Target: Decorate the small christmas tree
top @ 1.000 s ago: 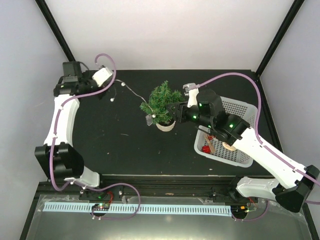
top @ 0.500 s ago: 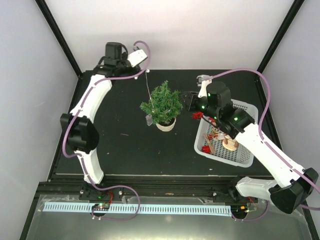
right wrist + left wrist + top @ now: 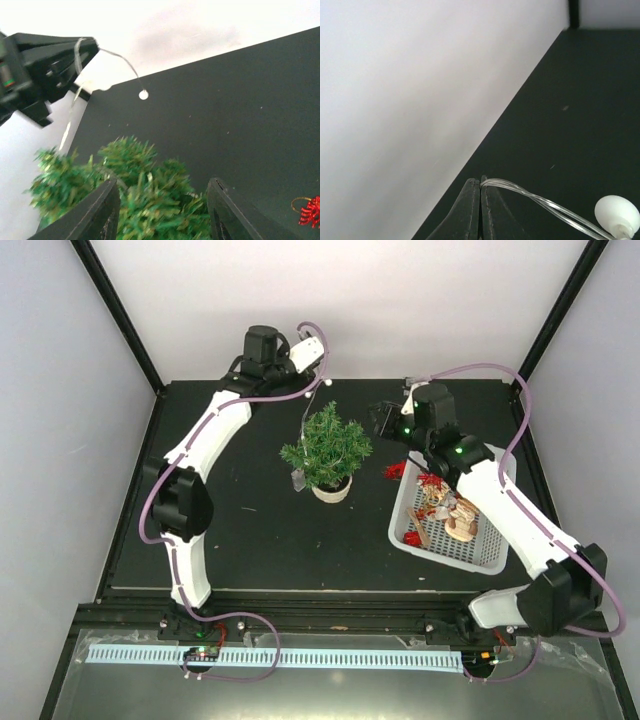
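The small christmas tree point(image 3: 328, 443) stands in its cream pot point(image 3: 332, 490) mid-table; its green top fills the lower left of the right wrist view point(image 3: 145, 200). My left gripper point(image 3: 312, 380) hangs above and behind the tree, shut point(image 3: 480, 181) on a clear light string point(image 3: 555, 205) with white bulbs point(image 3: 616, 212). The string point(image 3: 301, 425) drops down the tree's left side to a small pack point(image 3: 298, 480). My right gripper point(image 3: 375, 423) is open point(image 3: 162, 182), just right of the tree top, holding nothing.
A white basket point(image 3: 478, 558) with ornaments sits at the right. A red bow point(image 3: 395, 470) lies on the table between basket and tree, also low right in the right wrist view point(image 3: 309, 211). The back wall is close behind the left gripper point(image 3: 92, 44).
My left arm swung from the far left to the back centre, lifting the light string above the tree. My right gripper drew back from the tree; a red bow now lies beside the basket.
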Motion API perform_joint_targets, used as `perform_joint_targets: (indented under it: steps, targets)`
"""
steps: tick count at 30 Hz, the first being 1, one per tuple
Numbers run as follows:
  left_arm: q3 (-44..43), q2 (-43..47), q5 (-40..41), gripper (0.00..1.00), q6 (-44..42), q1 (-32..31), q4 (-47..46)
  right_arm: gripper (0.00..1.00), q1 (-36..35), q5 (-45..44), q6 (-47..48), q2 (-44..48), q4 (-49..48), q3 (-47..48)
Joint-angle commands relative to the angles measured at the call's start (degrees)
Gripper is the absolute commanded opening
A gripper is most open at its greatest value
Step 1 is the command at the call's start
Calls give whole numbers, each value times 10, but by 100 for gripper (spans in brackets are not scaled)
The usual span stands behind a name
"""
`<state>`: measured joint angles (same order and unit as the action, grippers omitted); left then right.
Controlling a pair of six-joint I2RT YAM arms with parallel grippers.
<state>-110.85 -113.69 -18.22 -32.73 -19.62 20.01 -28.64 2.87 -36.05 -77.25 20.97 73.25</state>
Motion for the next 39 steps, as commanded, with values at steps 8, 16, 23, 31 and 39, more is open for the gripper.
perform_joint_targets:
  steps: [8,16,23,31,39]
  targets:
    - [4,25,-343,1,206,-6,-146,50,69,122,17,-60,-140,-2]
    - [-18,2,-446,2,305,-11,-195,51,70,169,76,-100,-153,27]
    - [-23,0,-473,2,323,-13,-189,51,69,211,65,-132,-178,40]
    - [-31,-9,-485,2,337,-12,-184,24,69,221,54,-163,-192,61]
    - [-21,-17,-508,7,395,10,-226,1,69,172,80,-183,-130,134]
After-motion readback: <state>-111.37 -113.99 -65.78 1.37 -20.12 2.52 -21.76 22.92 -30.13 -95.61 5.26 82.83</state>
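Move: The left hand already grips the string of lights near its free end; the right gripper it is taken to waits about 16 cm back, 15 cm to its right, about level. From the open right hand that gripped bit is therefore some 16 cm ahead and 15 cm left, at its height. The tree stands roughly 7 cm back, 10 cm left and 17 cm below the right hand, which is 23 cm back, 6 cm right and 17 cm down from the left. The red star lies 3 cm back, 3 cm right and 29 cm below the right hand. The right fingers close on the light string and pinch it right beside the left gripper, which still holds it. Before that the left hand draws the string back about 11 cm, up and to the right, swinging round clockwise by nearly 40 degrees, then nearly stops, while the right reaches forward past the tree some 8 cm, dips slightly and recovers, and veers left. ##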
